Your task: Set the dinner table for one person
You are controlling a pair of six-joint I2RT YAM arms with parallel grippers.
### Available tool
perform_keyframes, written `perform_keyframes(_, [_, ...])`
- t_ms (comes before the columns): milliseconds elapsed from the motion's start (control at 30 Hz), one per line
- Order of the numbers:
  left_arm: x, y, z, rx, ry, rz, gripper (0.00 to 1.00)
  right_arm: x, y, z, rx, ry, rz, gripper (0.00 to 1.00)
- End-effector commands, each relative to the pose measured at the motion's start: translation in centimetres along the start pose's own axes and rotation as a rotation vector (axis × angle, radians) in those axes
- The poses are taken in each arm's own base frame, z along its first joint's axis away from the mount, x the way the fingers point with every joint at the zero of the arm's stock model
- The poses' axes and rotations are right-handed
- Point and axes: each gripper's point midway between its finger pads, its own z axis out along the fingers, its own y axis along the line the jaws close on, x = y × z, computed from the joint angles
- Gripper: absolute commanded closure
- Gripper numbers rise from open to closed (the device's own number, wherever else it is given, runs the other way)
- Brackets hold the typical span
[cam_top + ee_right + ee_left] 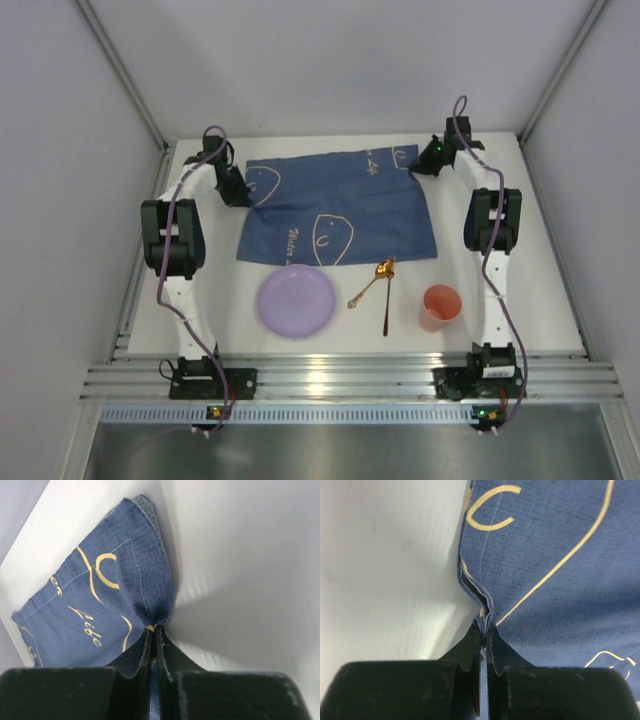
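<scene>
A dark blue placemat with pale yellow line drawings lies across the far half of the white dinner table. My left gripper is shut on its left edge, the cloth pinched between the fingers. My right gripper is shut on its far right corner; the cloth bunches at the fingertips. Nearer me on the table lie a lilac plate, a gold spoon, a dark utensil and an orange cup.
White walls close in the table on the left, right and far sides. A ribbed aluminium rail runs along the near edge, with both arm bases bolted to it. The placemat's far right corner lies close to the back wall.
</scene>
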Motion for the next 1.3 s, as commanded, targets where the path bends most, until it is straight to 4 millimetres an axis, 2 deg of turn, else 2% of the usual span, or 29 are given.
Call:
perform_keyframes(0, [-4.0, 0.3, -2.5, -0.037, -0.094, 0.037, 1.00, 1.8, 1.3, -0.1, 0.018, 0.022, -0.036, 0.95])
perform_keyframes(33, [-4.1, 0.5, -2.2, -0.045, -0.090, 0.041, 1.00, 2.1, 1.3, -0.1, 0.024, 0.029, -0.041, 0.90])
perform_keyframes(67, [-4.5, 0.4, -2.5, -0.046, -0.093, 0.050, 0.98, 2.7, 1.4, -0.4, 0.035, 0.047, -0.051, 0.79])
perform_keyframes(100, [-4.7, 0.5, -2.4, -0.057, -0.100, 0.054, 0.87, 3.4, 0.8, -0.4, 0.061, 0.060, -0.047, 0.76])
perform_keyframes(133, [-5.0, 0.5, -2.4, -0.054, -0.104, 0.054, 0.51, 3.9, 0.7, -0.5, 0.078, 0.068, -0.056, 0.64])
perform_keyframes(167, [-5.3, 0.4, -2.6, -0.052, -0.114, 0.057, 0.32, 4.3, 0.3, -1.1, 0.107, 0.081, -0.061, 0.59])
perform_keyframes(200, [-5.7, 0.4, -2.7, -0.054, -0.132, 0.055, 0.19, 4.5, -0.6, -1.3, 0.150, 0.081, -0.063, 0.56])
perform_keyframes(233, [-6.2, 0.2, -3.0, -0.049, -0.150, 0.055, 0.02, 4.6, -0.8, -1.6, 0.166, 0.080, -0.068, 0.50])
perform_keyframes(267, [-6.5, -0.1, -3.2, -0.041, -0.165, 0.052, 0.02, 4.5, -0.9, -2.0, 0.173, 0.078, -0.077, 0.42])
perform_keyframes(367, [-7.0, -0.2, -3.8, -0.045, -0.180, 0.041, 0.02, 3.4, -0.2, -2.3, 0.149, 0.055, -0.076, 0.32])
perform_keyframes(533, [-7.0, 0.1, -3.7, -0.060, -0.202, 0.038, 0.02, 1.7, 2.5, -4.3, 0.106, 0.002, -0.097, 0.28])
perform_keyframes(700, [-6.1, -0.3, -3.6, -0.047, -0.185, 0.007, 0.02, 1.8, 4.2, -6.1, 0.067, 0.003, -0.107, 0.27])
perform_keyframes(767, [-4.2, -0.1, -3.0, -0.064, -0.165, 0.008, 0.03, 1.9, 4.9, -7.1, 0.049, 0.003, -0.110, 0.27])
perform_keyframes(800, [-4.0, -0.2, -3.8, -0.059, -0.183, 0.003, 0.02, 2.0, 5.1, -7.3, 0.048, 0.005, -0.112, 0.27])
perform_keyframes(833, [-2.6, 0.6, -3.2, -0.063, -0.168, -0.013, 0.03, 2.2, 5.4, -7.9, 0.041, 0.007, -0.115, 0.27])
perform_keyframes(867, [-1.2, -0.7, -3.1, -0.046, -0.156, 0.007, 0.03, 2.2, 5.5, -8.2, 0.041, 0.007, -0.116, 0.27])
perform_keyframes(900, [-0.9, -1.2, -4.1, -0.030, -0.175, 0.007, 0.03, 2.3, 5.6, -8.5, 0.041, 0.007, -0.115, 0.27])
perform_keyframes(967, [1.0, -1.5, -4.3, -0.010, -0.169, 0.005, 0.03, 2.6, 5.9, -9.4, 0.040, 0.007, -0.121, 0.27])
perform_keyframes(1000, [2.6, -0.7, -3.7, -0.019, -0.136, -0.006, 0.02, 2.6, 6.4, -10.0, 0.035, 0.001, -0.129, 0.27])
perform_keyframes(1067, [3.8, -0.8, -3.3, -0.007, -0.113, -0.004, 0.03, 2.9, 6.5, -10.4, 0.040, 0.001, -0.133, 0.27])
perform_keyframes(1167, [6.3, 0.2, -2.2, -0.029, -0.049, -0.006, 0.04, 3.1, 6.9, -11.0, 0.035, -0.001, -0.142, 0.27])
perform_keyframes(1267, [7.6, 0.1, -2.3, -0.028, -0.028, 0.001, 0.05, 3.7, 6.9, -11.2, 0.032, 0.010, -0.141, 0.27])
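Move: Both hands still pinch the blue cloth near the table: its middle lies about 24 cm to the left hand's right and 1 cm back, and roughly 21 cm to the right hand's left and 12 cm back. The cloth's near-left corner is some 18 cm back and 3 cm left of the left hand; the plate is 29 cm back and 13 cm right of it. From the right hand, the spoon lies 37 cm back and 12 cm left. All sit about 2 cm below the hands. The left hand lets go of the cloth's left edge, rising about 4 cm and drifting some 3 cm forward and left as its fingers spread wide; after a pause it sweeps back about 10 cm, down and to the right, low over the cloth's left part towards its near-left corner, fingers open. The right hand eases slightly left and opens off the right edge, then draws back over the cloth and climbs, ending about 8 cm higher with its fingers still apart. ##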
